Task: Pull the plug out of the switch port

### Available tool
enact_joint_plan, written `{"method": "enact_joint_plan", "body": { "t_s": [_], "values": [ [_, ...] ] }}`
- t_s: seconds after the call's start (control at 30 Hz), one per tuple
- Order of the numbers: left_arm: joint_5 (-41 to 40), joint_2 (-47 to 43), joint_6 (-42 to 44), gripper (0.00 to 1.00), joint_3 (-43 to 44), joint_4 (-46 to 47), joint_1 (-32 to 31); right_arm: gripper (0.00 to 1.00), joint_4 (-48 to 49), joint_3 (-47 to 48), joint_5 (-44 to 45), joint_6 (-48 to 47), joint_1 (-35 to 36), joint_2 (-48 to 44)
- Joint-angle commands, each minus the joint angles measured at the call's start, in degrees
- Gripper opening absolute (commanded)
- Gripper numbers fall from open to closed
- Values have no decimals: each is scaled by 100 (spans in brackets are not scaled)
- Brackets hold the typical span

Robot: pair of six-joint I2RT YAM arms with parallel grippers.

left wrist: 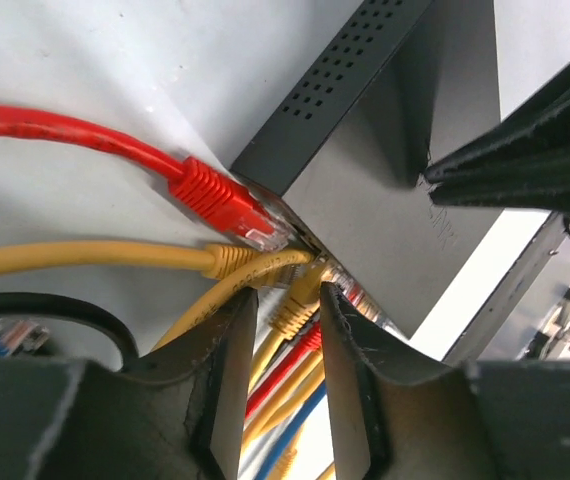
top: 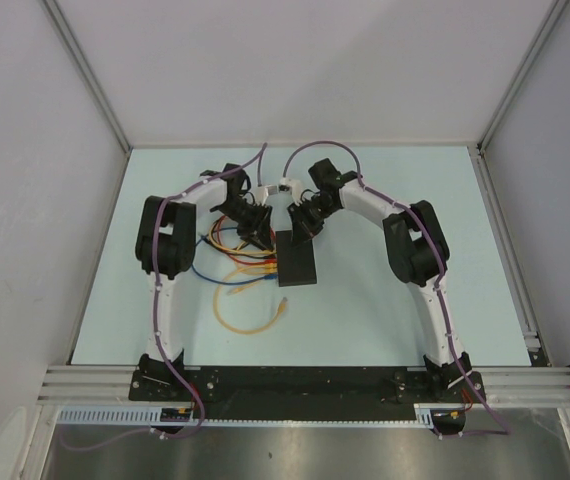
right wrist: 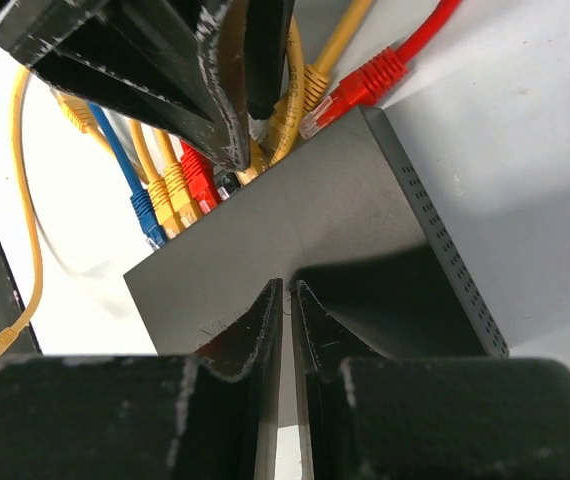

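The switch [top: 296,259] is a flat black box in mid-table, with its row of sockets facing left. Several yellow, red and blue plugs sit in the sockets. In the left wrist view my left gripper [left wrist: 287,300] is open, its jaws on either side of a yellow plug [left wrist: 296,309] seated in the switch [left wrist: 385,190]. A red plug [left wrist: 215,195] sits further along the row. My right gripper [right wrist: 288,290] is shut, its tips resting on the switch's top face [right wrist: 295,220]. In the top view the left gripper [top: 255,228] and right gripper [top: 303,225] stand close together over the switch's far end.
Red, yellow and blue cables [top: 223,255] fan out to the left of the switch. A loose yellow cable [top: 248,326] with a free plug lies in front of them. Grey walls close in the pale table [top: 385,320] on three sides.
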Motion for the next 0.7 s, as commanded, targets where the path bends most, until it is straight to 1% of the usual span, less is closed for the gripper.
{"method": "enact_joint_plan", "body": {
  "t_s": [0.0, 0.07, 0.13, 0.27, 0.3, 0.37, 0.4, 0.67],
  "values": [
    [-576, 98, -184, 38, -185, 356, -288, 13, -10, -112, 204, -71, 32, 91],
    [-681, 98, -220, 36, -194, 365, -341, 13, -36, -95, 204, -79, 41, 108],
    [-787, 54, -272, 27, -220, 383, -367, 14, -106, -51, 221, -79, 41, 152],
    [-981, 28, -325, 20, -273, 383, -376, 14, -19, -112, 309, -36, 59, 161],
    [-981, 28, -325, 14, -273, 374, -376, 14, 8, -121, 327, -18, 67, 144],
    [-1033, 28, -325, 8, -299, 374, -385, 13, 34, -165, 380, 17, 67, 143],
    [-1034, 28, -325, 0, -299, 356, -393, 14, 60, -174, 389, 17, 67, 143],
    [-963, -33, -211, 0, -220, 93, -393, 15, 96, -218, 468, 44, 85, 143]
  ]
}}
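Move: The yellow plug being gone for sits in its port between the left hand's open fingertips, about 1 cm to their right and 1 cm below. The outermost red plug is some 3 cm ahead of that yellow plug, another red plug about 2 cm back of it, and the switch's middle roughly 6 cm right and 3 cm back of the left hand. From the right hand the yellow plug lies about 6 cm to the left, level fore and aft, 2 cm lower. Already straddling the yellow plug, the left fingers close from well under half open to completely shut, their tips ending at the plug with no plug body between them. Meanwhile the left hand eases about 1 cm right towards the switch and comes up about half a centimetre late on. The right hand stays in place with nearly shut fingertips resting on the switch's top. ##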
